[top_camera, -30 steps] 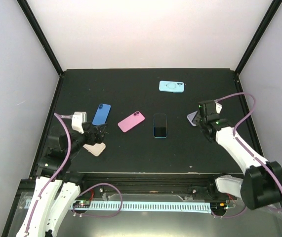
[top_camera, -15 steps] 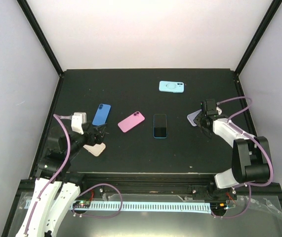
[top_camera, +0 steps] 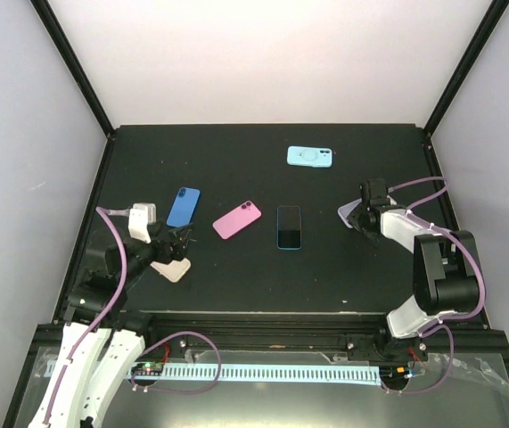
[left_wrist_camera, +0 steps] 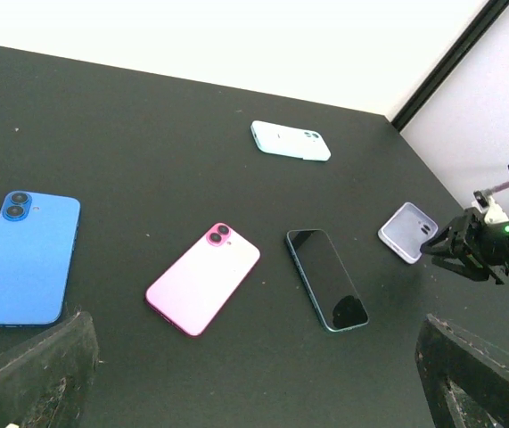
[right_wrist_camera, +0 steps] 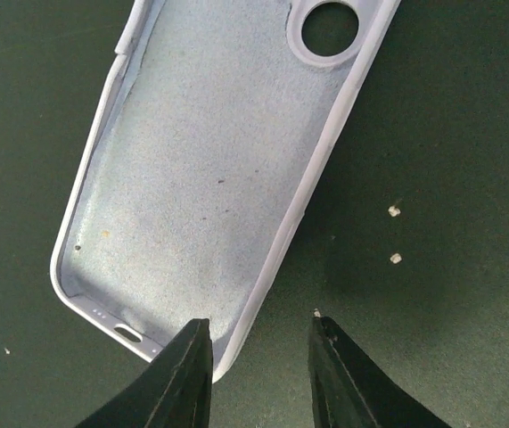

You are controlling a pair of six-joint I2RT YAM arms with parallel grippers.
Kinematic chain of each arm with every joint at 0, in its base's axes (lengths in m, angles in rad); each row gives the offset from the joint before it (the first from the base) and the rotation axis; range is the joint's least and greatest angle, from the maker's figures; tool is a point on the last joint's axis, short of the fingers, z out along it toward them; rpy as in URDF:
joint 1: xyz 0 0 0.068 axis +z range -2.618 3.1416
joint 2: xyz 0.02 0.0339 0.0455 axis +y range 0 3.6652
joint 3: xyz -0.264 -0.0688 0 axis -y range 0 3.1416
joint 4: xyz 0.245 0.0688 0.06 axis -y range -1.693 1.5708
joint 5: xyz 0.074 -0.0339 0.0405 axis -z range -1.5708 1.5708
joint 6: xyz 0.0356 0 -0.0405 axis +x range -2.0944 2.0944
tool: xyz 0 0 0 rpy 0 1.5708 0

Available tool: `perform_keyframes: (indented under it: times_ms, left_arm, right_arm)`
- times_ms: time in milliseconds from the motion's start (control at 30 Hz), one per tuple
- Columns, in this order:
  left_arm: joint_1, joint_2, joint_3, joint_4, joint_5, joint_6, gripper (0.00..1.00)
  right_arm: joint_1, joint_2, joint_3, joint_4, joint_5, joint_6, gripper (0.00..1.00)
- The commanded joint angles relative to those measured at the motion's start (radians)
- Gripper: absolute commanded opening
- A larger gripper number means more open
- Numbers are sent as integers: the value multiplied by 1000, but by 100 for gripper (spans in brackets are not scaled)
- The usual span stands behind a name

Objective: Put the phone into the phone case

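A lavender phone case [right_wrist_camera: 218,169] lies hollow side up at the table's right [top_camera: 348,212], and it also shows in the left wrist view [left_wrist_camera: 404,234]. My right gripper [right_wrist_camera: 259,323] straddles its near corner, one finger over the lining and the other over bare table, with the rim between them and gaps on both sides [top_camera: 362,218]. A dark-screened phone with a teal rim [top_camera: 289,226] lies face up mid-table [left_wrist_camera: 327,277]. A pink phone [top_camera: 237,219] and a blue phone [top_camera: 183,206] lie back up to its left. My left gripper [left_wrist_camera: 252,357] is wide open over bare table [top_camera: 176,242].
A pale blue case [top_camera: 310,157] lies near the back edge. A beige case [top_camera: 174,268] sits beside the left gripper. Two small white specks [right_wrist_camera: 395,234] lie on the table right of the lavender case.
The right gripper's jaws have narrowed around the lavender case's corner, and that arm has folded in closer to the case. The left arm has stayed put.
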Motion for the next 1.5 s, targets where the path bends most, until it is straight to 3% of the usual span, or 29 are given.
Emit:
perform_keyframes:
  times_ms: [0,533,867,1300,1467]
  left_arm:
    - [-8,-12,16,17,-17,16,99]
    - [-8,-14,16,16,-23,17,99]
    - [-8,-15,15,17,-29,18,99]
    - [-7,-12,13,17,-38,21,99]
    - [-6,-11,10,16,-49,19,99]
  right_arm:
    - [-14,26,28,30,-1,17,30]
    - [-16,78,47,35,-24,2,26]
    - [-16,60,39,35,-64,-43,1]
    - [-3,-157,-76,2,-156,-161,1]
    - [67,-281,-117,-36,-208,-217,1]
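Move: The phone case's middle lies about 6 cm ahead and 4 cm to the right of the right hand and some 2 cm below it, with its near corner by the part-open fingers. The black phone is roughly 20 cm to that hand's left and level with it; the light-blue phone is about 24 cm ahead and 14 cm left. From the left hand the case is some 24 cm ahead, 48 cm right and 24 cm down. The right fingers shut from part-open and pinch the case's right long rim near its near end, one finger inside and one outside, after the hand sinks about 1.5 cm and edges forward 1 cm. Keeping the pinch, the hand then rises some 4 cm, drawing back and left as it turns about 10 degrees counter-clockwise. ##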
